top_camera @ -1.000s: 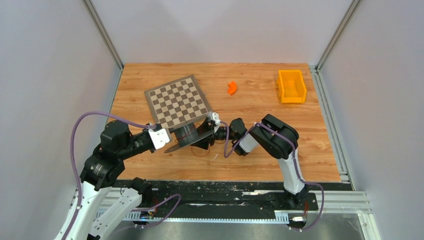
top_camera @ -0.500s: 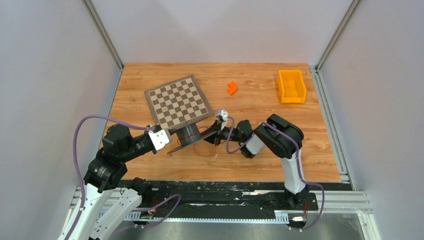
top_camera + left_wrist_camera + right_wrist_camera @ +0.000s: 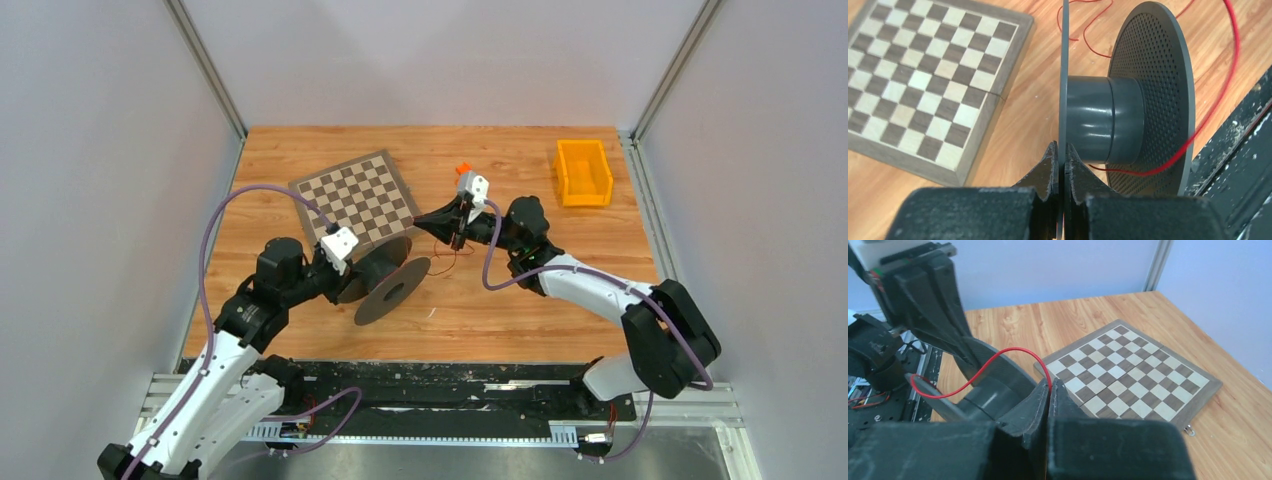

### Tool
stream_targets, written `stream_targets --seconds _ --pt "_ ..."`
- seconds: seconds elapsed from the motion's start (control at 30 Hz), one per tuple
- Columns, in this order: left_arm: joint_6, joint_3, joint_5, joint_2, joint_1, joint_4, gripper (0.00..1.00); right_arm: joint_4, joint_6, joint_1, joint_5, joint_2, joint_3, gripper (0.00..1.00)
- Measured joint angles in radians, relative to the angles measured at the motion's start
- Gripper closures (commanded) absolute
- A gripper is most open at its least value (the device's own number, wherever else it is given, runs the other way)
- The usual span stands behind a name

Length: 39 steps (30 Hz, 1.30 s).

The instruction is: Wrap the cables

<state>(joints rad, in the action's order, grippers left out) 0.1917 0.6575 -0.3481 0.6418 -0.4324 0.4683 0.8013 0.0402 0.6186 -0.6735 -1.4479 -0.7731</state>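
A dark grey spool [image 3: 388, 277] stands on edge near the chessboard, its axis roughly level. My left gripper [image 3: 358, 277] is shut on the spool's thin near flange [image 3: 1063, 75], with the hub [image 3: 1098, 125] and the perforated far flange [image 3: 1153, 90] just beyond. The cable, a thin red wire [image 3: 1220, 95], runs from the hub out past the far flange. My right gripper [image 3: 456, 236] hangs right of the spool, shut on the red wire [image 3: 983, 371], which arcs from its fingertips [image 3: 1050, 385] toward the spool [image 3: 993, 387]. Loose loops of the wire [image 3: 447, 258] lie on the table below.
A wooden chessboard [image 3: 355, 203] lies behind and left of the spool. An orange piece [image 3: 463, 167] peeks out behind my right wrist. A yellow bin [image 3: 583, 172] sits at the back right. Metal rails edge the table's front and right sides.
My right gripper closed on the wire and rose back and to the right, away from the spool. My left arm lowered the spool and turned it.
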Motion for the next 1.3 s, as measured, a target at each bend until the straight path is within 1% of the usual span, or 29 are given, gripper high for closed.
stream_targets --seconds 0.03,0.17,0.3,0.4,0.6,0.83,0.97,1.03,1.3 --pt "-0.029 -0.003 0.014 0.012 0.000 -0.006 1.00 -0.051 -0.023 0.011 0.000 0.010 -0.020 1.00" --pt "-0.147 -0.006 0.074 0.038 0.000 -0.049 0.94 -0.254 -0.100 0.058 0.011 0.017 -0.104 1.00" --pt "-0.231 -0.025 0.105 0.048 0.000 -0.105 0.94 -0.361 -0.113 0.085 0.030 0.002 -0.157 1.00" --pt "-0.272 -0.044 0.120 0.058 0.000 -0.125 0.91 -0.417 -0.104 0.090 0.056 -0.053 -0.233 1.00" --pt "-0.336 -0.093 0.123 0.060 0.000 -0.150 0.85 -0.476 -0.056 0.090 0.107 -0.202 -0.384 1.00" --pt "-0.370 -0.093 0.119 0.054 -0.004 -0.176 0.70 -0.539 0.012 0.087 0.161 -0.309 -0.446 1.00" --pt "-0.375 -0.093 0.115 0.049 -0.008 -0.174 0.61 -0.569 0.035 0.087 0.193 -0.324 -0.446 1.00" --pt "-0.377 -0.093 0.114 0.040 -0.011 -0.173 0.58 -0.575 0.042 0.085 0.206 -0.324 -0.446 1.00" --pt "-0.376 -0.090 0.115 0.014 -0.011 -0.161 0.53 -0.579 0.060 0.085 0.249 -0.324 -0.446 1.00"
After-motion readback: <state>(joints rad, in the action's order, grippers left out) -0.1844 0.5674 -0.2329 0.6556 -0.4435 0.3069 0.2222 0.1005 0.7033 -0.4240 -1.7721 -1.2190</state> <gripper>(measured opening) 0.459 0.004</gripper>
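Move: The spool, its left flange still pinched by the left hand, has its middle about 3 cm ahead of that hand, 8 cm to its right and 5 cm lower. From the right hand, which holds the red cable, the spool's middle lies about 6 cm back, 7 cm left and 11 cm down. The chessboard's middle is some 16 cm ahead and 14 cm left of the right hand, 23 cm below; loose cable lies 5 cm ahead, 9 cm right and 24 cm below. The red cable stays pinched while the right hand swings it first a little left and back, then forward and left beyond the spool towards the chessboard and down about 7 cm, fingertips dipping and the wrist rolling. The spool's left flange is eased down about 3 cm by the left hand, which turns some 15 degrees counter-clockwise, opens roughly halfway to let go, and rises slightly, its fingers still astride the flange. ##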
